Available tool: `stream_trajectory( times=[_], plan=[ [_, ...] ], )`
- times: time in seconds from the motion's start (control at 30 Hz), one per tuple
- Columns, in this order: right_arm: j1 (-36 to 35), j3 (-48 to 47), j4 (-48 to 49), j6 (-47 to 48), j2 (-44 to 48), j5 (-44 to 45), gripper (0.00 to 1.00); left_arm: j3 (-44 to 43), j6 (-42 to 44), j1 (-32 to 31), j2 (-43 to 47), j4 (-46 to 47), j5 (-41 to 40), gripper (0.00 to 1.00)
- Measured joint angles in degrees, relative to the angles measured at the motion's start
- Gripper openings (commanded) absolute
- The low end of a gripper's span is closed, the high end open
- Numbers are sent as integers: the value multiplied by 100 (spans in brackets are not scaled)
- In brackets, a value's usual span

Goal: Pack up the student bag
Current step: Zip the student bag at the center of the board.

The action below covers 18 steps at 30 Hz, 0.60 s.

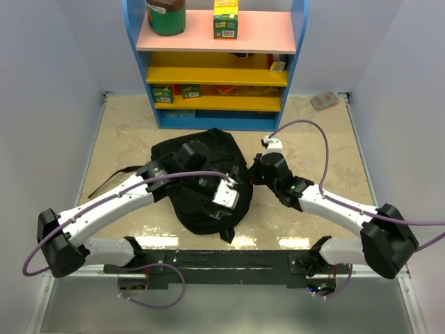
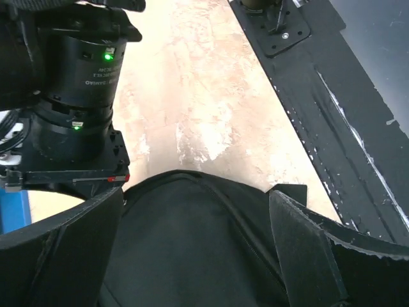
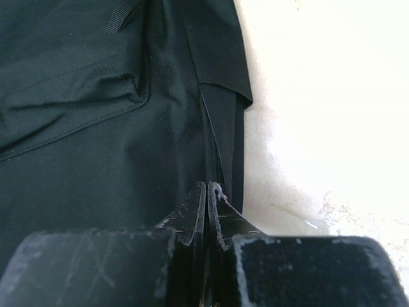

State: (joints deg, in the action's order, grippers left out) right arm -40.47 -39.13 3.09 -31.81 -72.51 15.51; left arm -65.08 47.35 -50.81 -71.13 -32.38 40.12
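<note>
The student bag (image 1: 201,174), a soft black backpack, lies flat in the middle of the table. My left gripper (image 1: 228,196) hovers over its near right part, open, with nothing between its fingers; the left wrist view shows black fabric and a zipper line of the bag (image 2: 192,236) under the wide gap of that gripper (image 2: 195,249). My right gripper (image 1: 259,171) is against the bag's right edge. In the right wrist view that gripper (image 3: 208,189) is shut, tips on the zipper seam of the bag (image 3: 96,128). I cannot tell if anything is pinched.
A blue shelf unit (image 1: 215,62) stands at the back with a jar (image 1: 167,15), a green box (image 1: 225,19) and small packets. A small pinkish object (image 1: 324,101) lies at the far right. A bag strap (image 1: 115,178) trails left. The right arm's motor housing (image 2: 83,83) is close to my left gripper.
</note>
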Motion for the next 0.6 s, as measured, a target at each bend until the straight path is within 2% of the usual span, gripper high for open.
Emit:
stream_trajectory(
  times=[0.07, 0.17, 0.3, 0.43, 0.6],
  plan=[
    [0, 74, 4, -24, 94, -2, 0, 4, -70, -68, -52, 24, -85, 100],
    [0, 219, 15, -63, 339, -11, 0, 101, -129, 55, -216, 745, -713, 100],
    [0, 337, 70, -125, 549, -28, 0, -101, 0, 671, -1064, 1755, -1257, 100],
    [2, 518, 175, -179, 695, -125, 0, -1403, 494, 1060, -2549, 1478, -1311, 100],
    [4, 682, 249, -205, 774, -162, 0, -3058, 1532, 1152, -3934, -24, -966, 97]
  ],
)
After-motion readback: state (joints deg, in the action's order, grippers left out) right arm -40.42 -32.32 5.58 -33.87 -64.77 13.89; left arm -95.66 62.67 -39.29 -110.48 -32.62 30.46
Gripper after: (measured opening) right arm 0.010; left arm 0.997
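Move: The far stretch of the student bag's right edge, beyond the zip slider, lies about 22 cm ahead of my left hand, 8 cm to its right and 12 cm below. The slider is some 15 cm ahead of that hand, 11 cm right and 11 cm down; the blue shelf's foot is roughly 31 cm ahead, level sideways, 20 cm below. From my right hand, which has the slider at its fingertips, that edge stretch is about 8 cm ahead and 4 cm left, at nearly the same height. I swing my left hand quickly forward about 21 cm over the bag towards the far part of its right edge, sinking some 7 cm, mostly late on. The fingers stay wide open and tip about 10 degrees steeper. My right hand keeps its shut grip at the zip slider and eases about 2 cm back towards me and slightly right. ##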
